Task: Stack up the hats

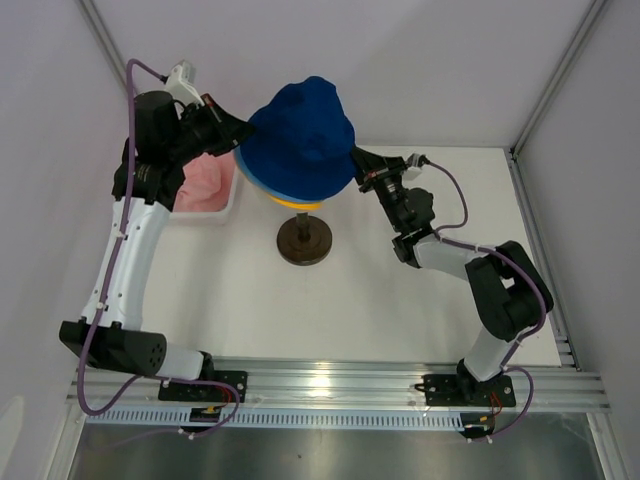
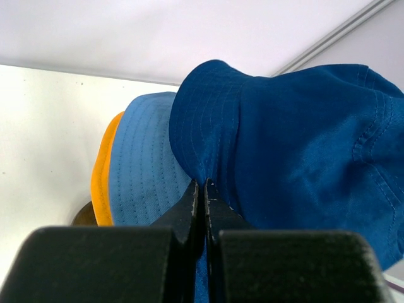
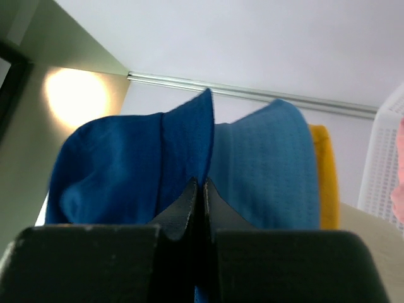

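The dark navy hat (image 1: 300,135) sits on top of the light blue hat (image 1: 262,178) and the yellow hat (image 1: 297,203), all stacked on a stand. My left gripper (image 1: 238,135) is shut on the navy hat's left brim, and blue cloth shows between its closed fingers (image 2: 203,183). On the opposite brim my right gripper (image 1: 355,160) is shut too, pinching navy cloth (image 3: 202,182). The wrist views show the navy hat (image 2: 297,151) (image 3: 120,170) overlapping the light blue hat (image 2: 145,164) (image 3: 265,170) and the yellow hat (image 2: 101,177) (image 3: 325,177). A pale pink hat (image 1: 205,185) lies in a basket.
The stand's dark round base (image 1: 305,243) rests mid-table; the head on it is hidden under the hats. A white basket (image 1: 228,205) stands at the back left beside the left arm, also seen as the white basket (image 3: 379,164) in the right wrist view. White walls enclose the table.
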Available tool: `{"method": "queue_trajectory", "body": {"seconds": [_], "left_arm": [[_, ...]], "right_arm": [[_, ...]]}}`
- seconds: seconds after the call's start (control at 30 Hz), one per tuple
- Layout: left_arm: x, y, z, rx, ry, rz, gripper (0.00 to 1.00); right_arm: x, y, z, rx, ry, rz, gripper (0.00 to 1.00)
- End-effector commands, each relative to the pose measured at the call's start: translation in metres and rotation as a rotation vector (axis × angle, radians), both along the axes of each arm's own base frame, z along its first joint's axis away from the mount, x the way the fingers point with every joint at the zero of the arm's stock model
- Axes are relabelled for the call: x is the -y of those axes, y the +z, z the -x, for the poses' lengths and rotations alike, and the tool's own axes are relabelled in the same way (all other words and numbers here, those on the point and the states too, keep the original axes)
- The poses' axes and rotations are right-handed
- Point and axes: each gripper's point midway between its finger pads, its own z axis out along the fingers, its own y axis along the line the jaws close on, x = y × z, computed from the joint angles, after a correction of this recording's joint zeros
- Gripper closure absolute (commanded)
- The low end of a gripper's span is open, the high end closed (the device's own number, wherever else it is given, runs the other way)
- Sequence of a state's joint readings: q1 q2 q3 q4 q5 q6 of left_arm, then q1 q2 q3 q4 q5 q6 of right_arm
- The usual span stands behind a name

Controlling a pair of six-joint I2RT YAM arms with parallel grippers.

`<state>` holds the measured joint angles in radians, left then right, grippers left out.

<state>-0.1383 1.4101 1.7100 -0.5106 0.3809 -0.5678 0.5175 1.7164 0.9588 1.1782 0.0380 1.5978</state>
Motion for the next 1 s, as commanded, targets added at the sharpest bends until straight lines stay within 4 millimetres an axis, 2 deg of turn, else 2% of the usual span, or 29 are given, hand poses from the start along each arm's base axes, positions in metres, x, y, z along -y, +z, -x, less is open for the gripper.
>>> {"method": "queue_trajectory", "body": {"seconds": [0.0,0.07,0.1,0.17,0.2,0.43,0.57,0.7,0.77,0.87,0.97], "left_arm": [[-0.005,-0.007,0.012,-0.021,-0.012,0.006,0.99],[-0.009,-0.01,0.014,-0.024,0.006,0.004,0.99],[-0.011,-0.019,0.014,-0.041,0.012,0.002,0.99],[-0.015,-0.017,0.018,-0.029,0.023,0.001,0.99],[-0.018,-0.022,0.018,-0.04,0.031,0.001,0.99],[-0.033,-0.031,0.023,-0.051,0.066,0.001,0.99],[-0.038,-0.041,0.025,-0.069,0.085,-0.006,0.99],[-0.041,-0.052,0.026,-0.08,0.095,-0.021,0.99],[-0.042,-0.057,0.026,-0.082,0.098,-0.028,0.99],[-0.044,-0.053,0.026,-0.069,0.106,-0.039,0.99],[-0.048,-0.051,0.026,-0.062,0.124,-0.058,0.98]], "right_arm": [[-0.015,-0.055,-0.012,-0.174,0.028,0.037,1.0],[-0.027,-0.073,-0.008,-0.226,0.059,0.072,1.0],[-0.03,-0.077,-0.006,-0.235,0.065,0.084,1.0],[-0.04,-0.091,0.0,-0.27,0.08,0.12,1.0],[-0.04,-0.103,0.002,-0.293,0.073,0.136,1.0],[-0.041,-0.142,0.01,-0.372,0.073,0.211,1.0],[-0.041,-0.159,0.012,-0.404,0.077,0.264,1.0],[-0.054,-0.167,0.02,-0.392,0.108,0.31,1.0],[-0.061,-0.177,0.025,-0.401,0.119,0.332,1.0],[-0.072,-0.186,0.033,-0.387,0.153,0.344,1.0],[-0.071,-0.192,0.039,-0.365,0.141,0.388,1.0]]}}
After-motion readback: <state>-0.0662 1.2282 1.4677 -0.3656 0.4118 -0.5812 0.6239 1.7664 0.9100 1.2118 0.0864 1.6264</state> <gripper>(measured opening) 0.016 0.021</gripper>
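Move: My left hand is shut on the left brim of the dark blue hat, and the light blue hat I'm pulling it over is about 11 cm to its right, 1 cm back and 4 cm lower. From my right hand, shut on the opposite brim, it is 11 cm to the left and slightly above. The yellow hat beneath sits some 2 cm nearer me and 3 cm lower. The pink hat is about 15 cm ahead of my left hand, 18 cm left, far below. Keeping both brim edges pinched, I tug the dark blue hat down and across the light blue one: my right hand first sinks and tips slightly downward, then goes on left and back, in all about 4 cm left, nearly as far down and 2 cm back. My left hand draws back and left together, some 2.5 cm each way, nearly level. ##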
